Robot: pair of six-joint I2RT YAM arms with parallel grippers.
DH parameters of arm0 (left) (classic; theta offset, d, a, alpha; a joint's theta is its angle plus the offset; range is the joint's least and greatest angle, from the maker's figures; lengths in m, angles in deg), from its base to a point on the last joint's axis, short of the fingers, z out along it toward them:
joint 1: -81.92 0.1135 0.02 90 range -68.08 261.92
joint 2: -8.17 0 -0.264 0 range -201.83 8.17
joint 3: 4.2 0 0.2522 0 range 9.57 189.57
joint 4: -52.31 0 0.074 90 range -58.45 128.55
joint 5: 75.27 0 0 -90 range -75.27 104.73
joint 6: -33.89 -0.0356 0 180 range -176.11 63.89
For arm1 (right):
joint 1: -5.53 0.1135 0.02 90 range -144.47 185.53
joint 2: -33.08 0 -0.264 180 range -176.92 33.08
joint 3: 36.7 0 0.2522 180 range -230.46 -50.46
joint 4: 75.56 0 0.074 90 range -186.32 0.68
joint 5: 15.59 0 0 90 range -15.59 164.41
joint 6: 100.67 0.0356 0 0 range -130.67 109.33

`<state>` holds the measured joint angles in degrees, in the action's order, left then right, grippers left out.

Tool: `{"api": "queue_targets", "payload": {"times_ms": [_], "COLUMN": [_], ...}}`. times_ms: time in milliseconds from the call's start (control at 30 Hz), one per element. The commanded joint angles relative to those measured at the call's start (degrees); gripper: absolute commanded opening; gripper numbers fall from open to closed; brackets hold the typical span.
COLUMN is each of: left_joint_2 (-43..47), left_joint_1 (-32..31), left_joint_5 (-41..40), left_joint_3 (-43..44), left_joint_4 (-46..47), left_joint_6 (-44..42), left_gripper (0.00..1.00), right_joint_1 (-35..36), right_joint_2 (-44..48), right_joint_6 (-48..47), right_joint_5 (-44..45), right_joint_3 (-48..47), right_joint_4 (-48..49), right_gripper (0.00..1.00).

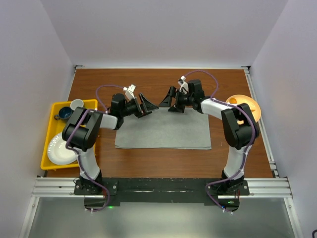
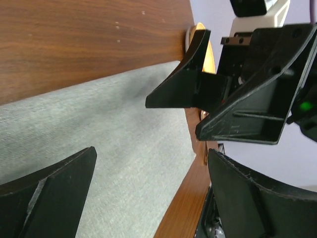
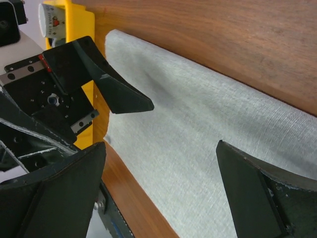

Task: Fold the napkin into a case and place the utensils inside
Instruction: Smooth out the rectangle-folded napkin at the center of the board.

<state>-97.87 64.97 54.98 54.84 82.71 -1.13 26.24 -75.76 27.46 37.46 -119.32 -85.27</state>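
The light-grey napkin point(image 1: 163, 130) lies flat on the wooden table as a wide rectangle. My left gripper point(image 1: 146, 106) and my right gripper point(image 1: 171, 101) hover over its far edge, facing each other a short way apart. Both are open and hold nothing. In the left wrist view the cloth point(image 2: 99, 139) fills the gap under the open left gripper point(image 2: 152, 151), and a right finger point(image 2: 183, 84) shows ahead. The right wrist view has the cloth point(image 3: 198, 124) beneath the open right gripper point(image 3: 159, 145). The utensils and a case are out of view.
A yellow tray point(image 1: 54, 106) at the left table edge holds a white plate point(image 1: 62, 148), a cup and a small bowl. An orange plate point(image 1: 247, 104) sits at the right, partly hidden by the right arm. The tray's wall point(image 3: 81, 29) also shows in the right wrist view.
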Motion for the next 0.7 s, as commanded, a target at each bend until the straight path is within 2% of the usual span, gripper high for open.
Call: {"api": "queue_targets", "payload": {"times_ms": [0,233,533,667], "left_joint_2": [-4.61,-11.37,-10.33,-9.36], "left_joint_1": [0.16,2.44,10.44,14.13], "left_joint_5": [-2.45,-2.81,-2.19,-2.54], "left_joint_3": [4.11,3.6,-0.19,-1.15], "left_joint_4": [7.16,10.41,11.82,9.63], "left_joint_6": [5.13,8.82,9.09,7.78], "left_gripper": [1.0,1.0,1.0,1.0], "right_joint_1": [0.03,-1.63,-5.94,-6.82], "right_joint_2": [-3.74,-9.37,-10.78,-11.13], "right_joint_6": [4.94,6.08,0.46,-1.21], "right_joint_5": [-0.58,-1.8,-2.95,-3.39], "right_joint_3": [-1.89,1.7,4.08,3.91], "right_joint_4": [8.68,12.73,8.6,7.12], "right_gripper": [0.98,0.98,0.98,0.98]}}
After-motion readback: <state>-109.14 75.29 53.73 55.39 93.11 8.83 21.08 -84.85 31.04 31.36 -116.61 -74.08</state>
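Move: Just over the napkin's far half, both open hands hang roughly 5 cm above the cloth, nearly meeting. Its middle lies about 6 cm back and 6 cm to the right of the left hand, and some 8 cm back and 4 cm to the left of the right hand. The yellow box stands about 37 cm left of the left hand and 9 cm back. The round plate sits about 35 cm right of the right hand, nearly level with it. Coming down some 5 cm, both wide-open grippers set their fingers on the cloth near its far edge, then start spreading apart at that height. The left hand goes forward about 5 cm and, once down, sweeps 7 cm left along the far edge, turning 15 degrees or so counter-clockwise; the right slides only a little way right towards its own end. ##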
